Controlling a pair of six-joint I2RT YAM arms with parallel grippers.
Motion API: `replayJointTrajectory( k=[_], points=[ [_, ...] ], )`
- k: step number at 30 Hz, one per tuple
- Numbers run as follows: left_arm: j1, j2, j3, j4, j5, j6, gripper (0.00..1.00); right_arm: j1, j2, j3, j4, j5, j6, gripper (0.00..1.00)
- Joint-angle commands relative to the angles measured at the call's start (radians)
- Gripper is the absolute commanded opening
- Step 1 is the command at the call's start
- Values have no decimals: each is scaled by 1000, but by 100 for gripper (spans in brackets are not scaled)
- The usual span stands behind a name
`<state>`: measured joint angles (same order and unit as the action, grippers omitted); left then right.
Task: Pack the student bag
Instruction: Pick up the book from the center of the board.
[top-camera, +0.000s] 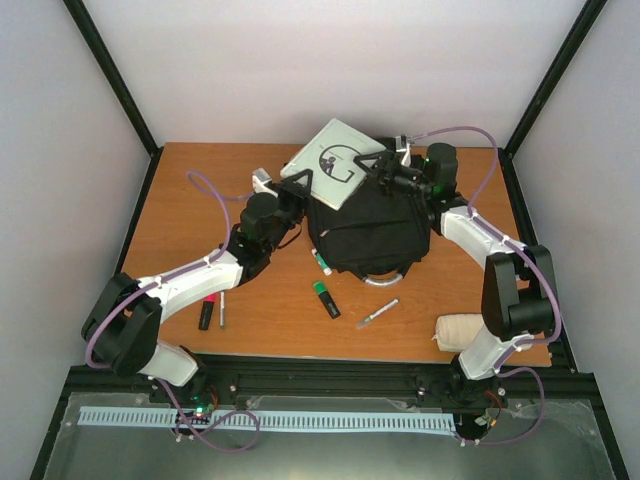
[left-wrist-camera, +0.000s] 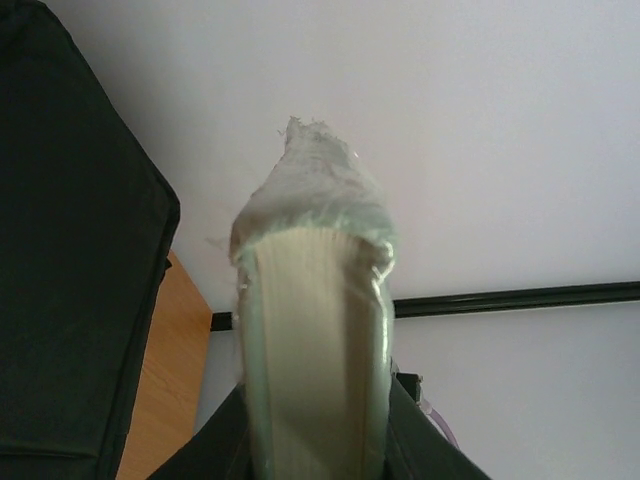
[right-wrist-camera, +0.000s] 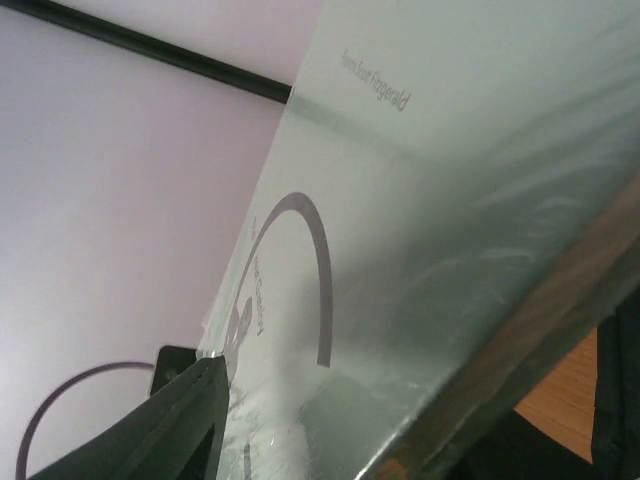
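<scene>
The student bag (top-camera: 370, 235) is a black backpack lying in the middle of the table, with a pale grey loop handle (top-camera: 387, 279) at its near edge. A white book (top-camera: 335, 160) wrapped in clear plastic is held tilted over the bag's far left corner. My left gripper (top-camera: 291, 194) is shut on the book's near left edge; in the left wrist view the book (left-wrist-camera: 315, 330) stands edge-on between the dark fingers (left-wrist-camera: 415, 435), with the bag (left-wrist-camera: 70, 250) to the left. My right gripper (top-camera: 392, 165) is at the book's right edge. In the right wrist view one finger (right-wrist-camera: 185, 425) lies against the cover (right-wrist-camera: 450, 200) and the other is hidden.
Loose items lie on the wooden table in front of the bag: a green and black marker (top-camera: 325, 299), a silver pen (top-camera: 377, 314), a small green-tipped item (top-camera: 322, 262), a red and black marker (top-camera: 207, 313) and a thin pen (top-camera: 222, 309). A white padded pouch (top-camera: 457, 331) sits near the right arm's base.
</scene>
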<state>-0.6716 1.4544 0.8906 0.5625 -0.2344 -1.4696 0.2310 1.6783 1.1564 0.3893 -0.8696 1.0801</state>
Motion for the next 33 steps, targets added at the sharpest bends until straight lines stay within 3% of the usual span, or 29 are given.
replayJointTrajectory(
  k=[1, 5, 10, 14, 17, 19, 23, 26, 29, 33],
  points=[
    [-22, -3, 27, 109, 6, -36, 3, 4, -55, 14, 47, 56, 18, 51],
    [-37, 37, 34, 113, 46, -61, 7, 4, -58, 20, 40, 61, 23, 42],
    [-47, 72, 50, 103, 94, -81, 15, -3, -66, 40, -17, 70, -26, 24],
    [-47, 78, 41, 94, 121, -135, 45, -30, -68, 34, -27, 80, -27, 3],
    [-47, 61, 46, 17, 134, -131, 81, -73, -65, 32, -24, 83, -31, 3],
    [-48, 37, 39, -39, 144, -105, 91, -120, -67, 38, -31, 74, -53, 3],
    [-46, -44, 17, -199, 145, -2, 96, -224, -107, 48, -150, 52, -186, 3],
    [-30, -92, 53, -407, 141, 165, 96, -297, -140, 59, -284, 4, -342, 3],
    [6, -95, 136, -618, 161, 355, 98, -347, -182, 72, -461, -42, -573, 3],
    [73, -7, 302, -851, 303, 605, 96, -376, -220, 161, -789, -36, -942, 3]
  ],
)
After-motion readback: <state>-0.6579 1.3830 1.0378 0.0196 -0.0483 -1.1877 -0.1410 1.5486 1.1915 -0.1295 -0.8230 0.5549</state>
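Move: The book is still pinched by the left fingers along its near-left side; its middle lies some 7 cm right of the left hand, about 4 cm ahead and roughly level. From the right hand, whose half-open fingers straddle the opposite edge, that middle is about 7 cm to the left and level. The bag lies some 23 cm below, its middle about 3 cm left of the right hand and level with it front to back. The glue stick is about 10 cm back, 4 cm right and 28 cm below from the left hand. The book changes hands in the air: the right fingers close on its right-hand edge and pinch it, then the left fingers open wide and let go. The right hand then carries the book quickly about 17 cm to the right, sinking slightly and turning some 20 degrees clockwise while its left side dips. The left hand first slips some 4 cm right and down, then draws back and left, rolling about 25 degrees with its left side rising. ##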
